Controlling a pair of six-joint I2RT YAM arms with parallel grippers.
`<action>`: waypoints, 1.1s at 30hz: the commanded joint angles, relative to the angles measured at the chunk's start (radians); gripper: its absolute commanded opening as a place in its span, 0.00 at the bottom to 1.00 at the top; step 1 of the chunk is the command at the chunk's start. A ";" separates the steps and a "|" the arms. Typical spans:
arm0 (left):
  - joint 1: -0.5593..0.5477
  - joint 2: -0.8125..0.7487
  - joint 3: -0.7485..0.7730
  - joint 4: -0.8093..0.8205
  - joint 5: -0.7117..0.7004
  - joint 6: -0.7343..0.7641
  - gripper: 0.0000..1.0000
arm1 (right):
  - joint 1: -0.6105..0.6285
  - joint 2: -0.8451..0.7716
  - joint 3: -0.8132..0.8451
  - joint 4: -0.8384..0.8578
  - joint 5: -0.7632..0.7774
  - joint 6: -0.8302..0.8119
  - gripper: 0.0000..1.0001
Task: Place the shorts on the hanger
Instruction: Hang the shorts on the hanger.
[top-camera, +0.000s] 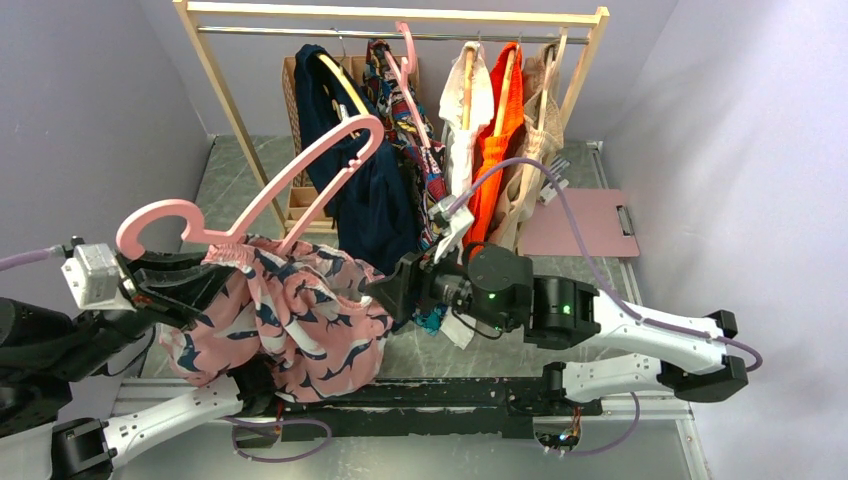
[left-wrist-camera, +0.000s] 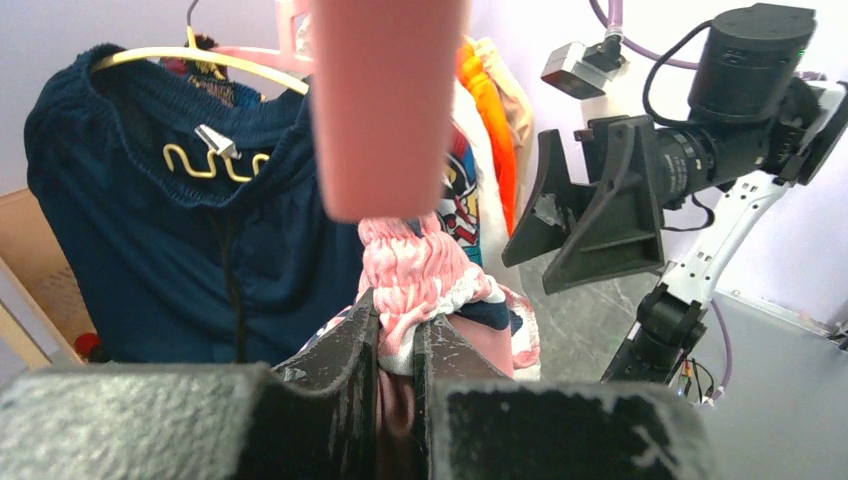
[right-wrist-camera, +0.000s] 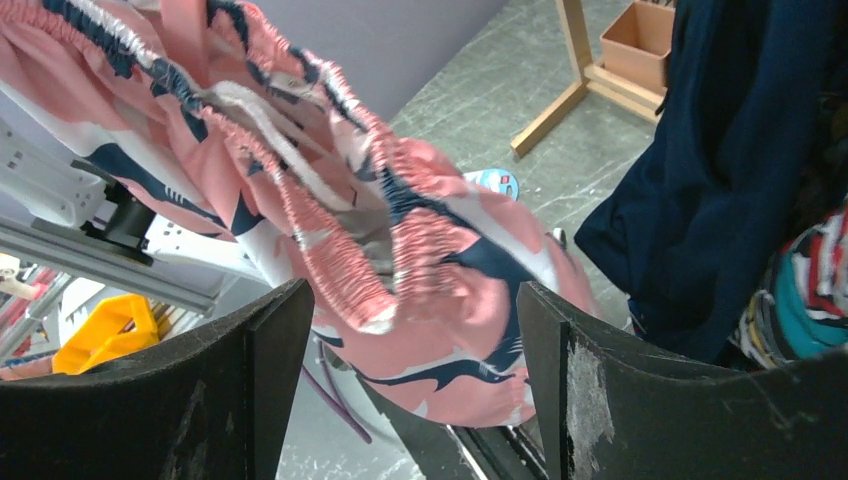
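Observation:
The pale-pink hanger (top-camera: 300, 170) is held up at the left, with its hook (top-camera: 150, 225) pointing left and one arm rising toward the rack. The pink shorts (top-camera: 300, 320), printed in navy and white, hang bunched from its lower part. My left gripper (top-camera: 195, 280) is shut there; in the left wrist view its jaws (left-wrist-camera: 397, 335) pinch the gathered waistband (left-wrist-camera: 410, 270) with smooth pink hanger plastic above. My right gripper (top-camera: 385, 290) stands open just right of the shorts. In the right wrist view the shorts (right-wrist-camera: 440, 260) hang right at its spread fingertips.
A wooden clothes rack (top-camera: 400, 15) stands behind, with a navy garment (top-camera: 370, 190), a multicolour patterned one (top-camera: 410, 130), and white and orange ones (top-camera: 505, 120). A wooden box (top-camera: 300, 195) sits under its left side. A pink clipboard (top-camera: 580, 225) lies at the right.

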 joint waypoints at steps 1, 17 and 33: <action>0.003 -0.018 -0.040 0.094 -0.067 -0.018 0.07 | 0.047 0.060 0.035 -0.038 0.109 0.074 0.77; 0.002 -0.053 -0.053 0.106 -0.069 -0.034 0.07 | 0.062 0.187 0.096 -0.135 0.232 0.176 0.39; 0.004 -0.056 -0.011 0.044 -0.009 -0.050 0.07 | 0.046 0.191 0.211 -0.256 0.432 0.079 0.00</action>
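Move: The right hand heads for the near end of the pink shorts' waistband, about 2 cm ahead of it, 3 cm to its left and 4 cm lower. The held pink hanger's middle is some 9 cm left, 3 cm ahead and 15 cm higher; the navy shorts hang roughly 17 cm ahead, 3 cm left and 10 cm lower. From the left hand, that waistband end lies about 11 cm right, 5 cm ahead and 12 cm below. The right hand pinches the near end of the pink waistband between its fingertips, having sunk about 5 cm and edged some 3 cm left with the fingers narrowing, then shut them fully. It turns clockwise by about 15 degrees and, as the fingers shut, starts easing forward and a little up. The left hand keeps its hold on the far end of the waistband, dipping only about a centimetre. ##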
